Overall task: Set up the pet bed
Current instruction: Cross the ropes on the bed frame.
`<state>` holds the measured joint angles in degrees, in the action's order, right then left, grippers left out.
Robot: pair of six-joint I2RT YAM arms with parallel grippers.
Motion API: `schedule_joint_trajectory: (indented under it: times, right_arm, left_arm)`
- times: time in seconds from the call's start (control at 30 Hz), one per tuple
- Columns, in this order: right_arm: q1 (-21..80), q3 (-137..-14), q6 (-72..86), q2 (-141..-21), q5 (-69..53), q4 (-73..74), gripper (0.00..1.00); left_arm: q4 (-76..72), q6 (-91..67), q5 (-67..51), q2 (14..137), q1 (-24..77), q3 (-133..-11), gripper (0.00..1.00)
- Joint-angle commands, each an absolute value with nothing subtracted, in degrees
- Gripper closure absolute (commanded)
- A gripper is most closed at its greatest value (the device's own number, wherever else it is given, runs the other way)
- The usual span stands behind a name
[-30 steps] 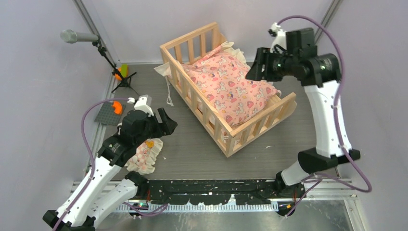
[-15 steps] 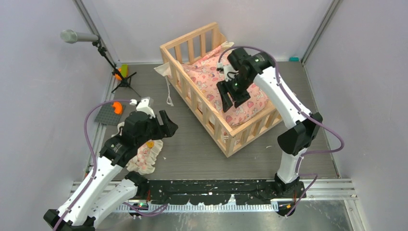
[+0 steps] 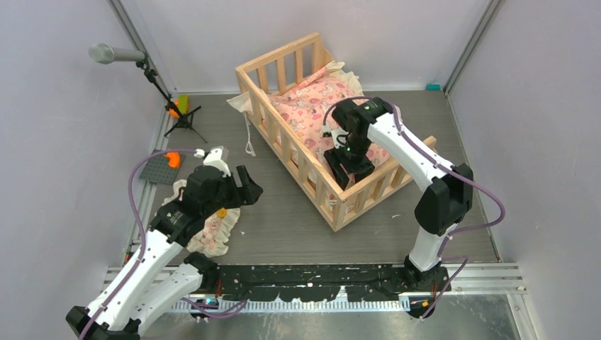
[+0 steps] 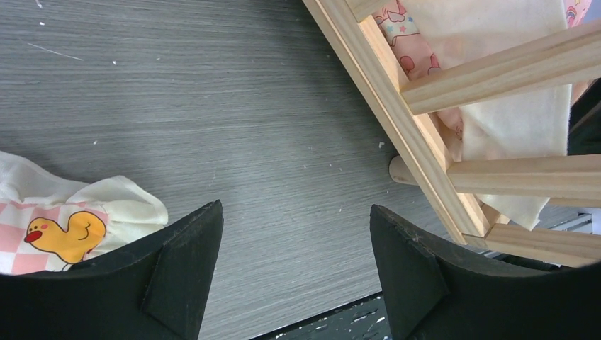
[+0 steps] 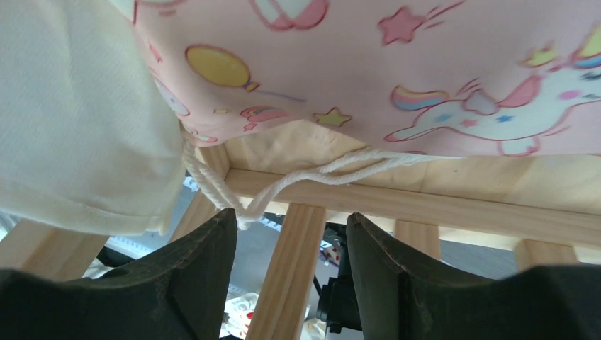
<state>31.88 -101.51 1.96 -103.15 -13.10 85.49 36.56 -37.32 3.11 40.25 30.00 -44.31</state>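
Note:
The pet bed (image 3: 281,141), a pale wooden frame with slatted sides, stands aslant in the middle of the table. A pink printed cushion (image 3: 309,106) with a cream frill lies inside it. My right gripper (image 3: 349,168) is down inside the bed at its near end, open. In the right wrist view the cushion (image 5: 397,64) and its white cord (image 5: 298,178) lie just ahead of the right gripper (image 5: 290,230), and a slat (image 5: 292,276) shows through the gap. My left gripper (image 3: 246,188) hovers open left of the bed. It (image 4: 294,234) holds nothing. The small pillow (image 4: 64,230) lies beside it.
The small frilled pillow (image 3: 212,231) lies partly under my left arm. A microphone on a stand (image 3: 117,54) is at the back left, with an orange and green object (image 3: 177,106) by its feet. A grey plate with an orange piece (image 3: 161,168) lies by the left wall.
My right arm swung in from high at the bed's right and came down into the bed, its gripper now low by the near end rail. The left arm barely moved.

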Motion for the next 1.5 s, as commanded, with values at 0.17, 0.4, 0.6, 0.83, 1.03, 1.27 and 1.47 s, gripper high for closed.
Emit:
schedule_joint_trajectory:
  times: [0.17,0.4,0.6,0.83,1.03,1.27,1.47]
  right_arm:
    - [33.5,-96.2,1.2,-95.5,-21.6,81.7,0.37]
    - [34.0,-94.1,0.4,-94.5,-23.3,81.9,0.42]
    - [34.6,-91.9,0.3,-96.2,-22.7,82.2,0.39]
    - [35.0,-89.4,0.7,-98.0,-23.4,80.5,0.38]
    - [35.0,-88.1,1.6,-98.1,-22.6,77.2,0.51]
    - [35.0,-89.1,2.2,-96.0,-23.4,76.0,0.86]
    - [35.0,-92.9,4.3,-93.0,-19.1,76.5,1.00]
  left_arm:
    - [34.0,-37.6,1.9,39.9,30.1,-43.5,0.23]
    - [32.9,-38.2,1.2,40.4,30.1,-42.7,0.23]
    - [32.7,-38.0,0.7,40.7,30.1,-42.9,0.23]
    - [32.4,-38.1,0.3,41.4,30.1,-43.1,0.23]
    - [32.1,-38.1,0.3,42.0,30.1,-43.3,0.23]
    - [32.2,-38.2,0.3,41.6,30.1,-43.2,0.23]
    - [32.2,-38.6,0.3,41.6,30.1,-43.5,0.23]
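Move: From the right hand, the rope loop to be pinched sits about 4 cm back, 2 cm to the left and some 3 cm lower, inside the bed frame's long left side. The near corner post is about 6 cm back and 4 cm left of the hand; the pink cushion's middle lies some 14 cm ahead and 2 cm left. From the left hand the rope is roughly 21 cm to the right and 1 cm back, a bit below. Draw the right gripper, open and pointing down, about 5 cm back towards the near corner of the bed frame, easing left and tilting the fingertips some 10 degrees left and back. Lift slightly at first, then dip about 3 cm to the white rope, creep a touch forward and shut the fingers, pinching the rope beside the left side's slats. ##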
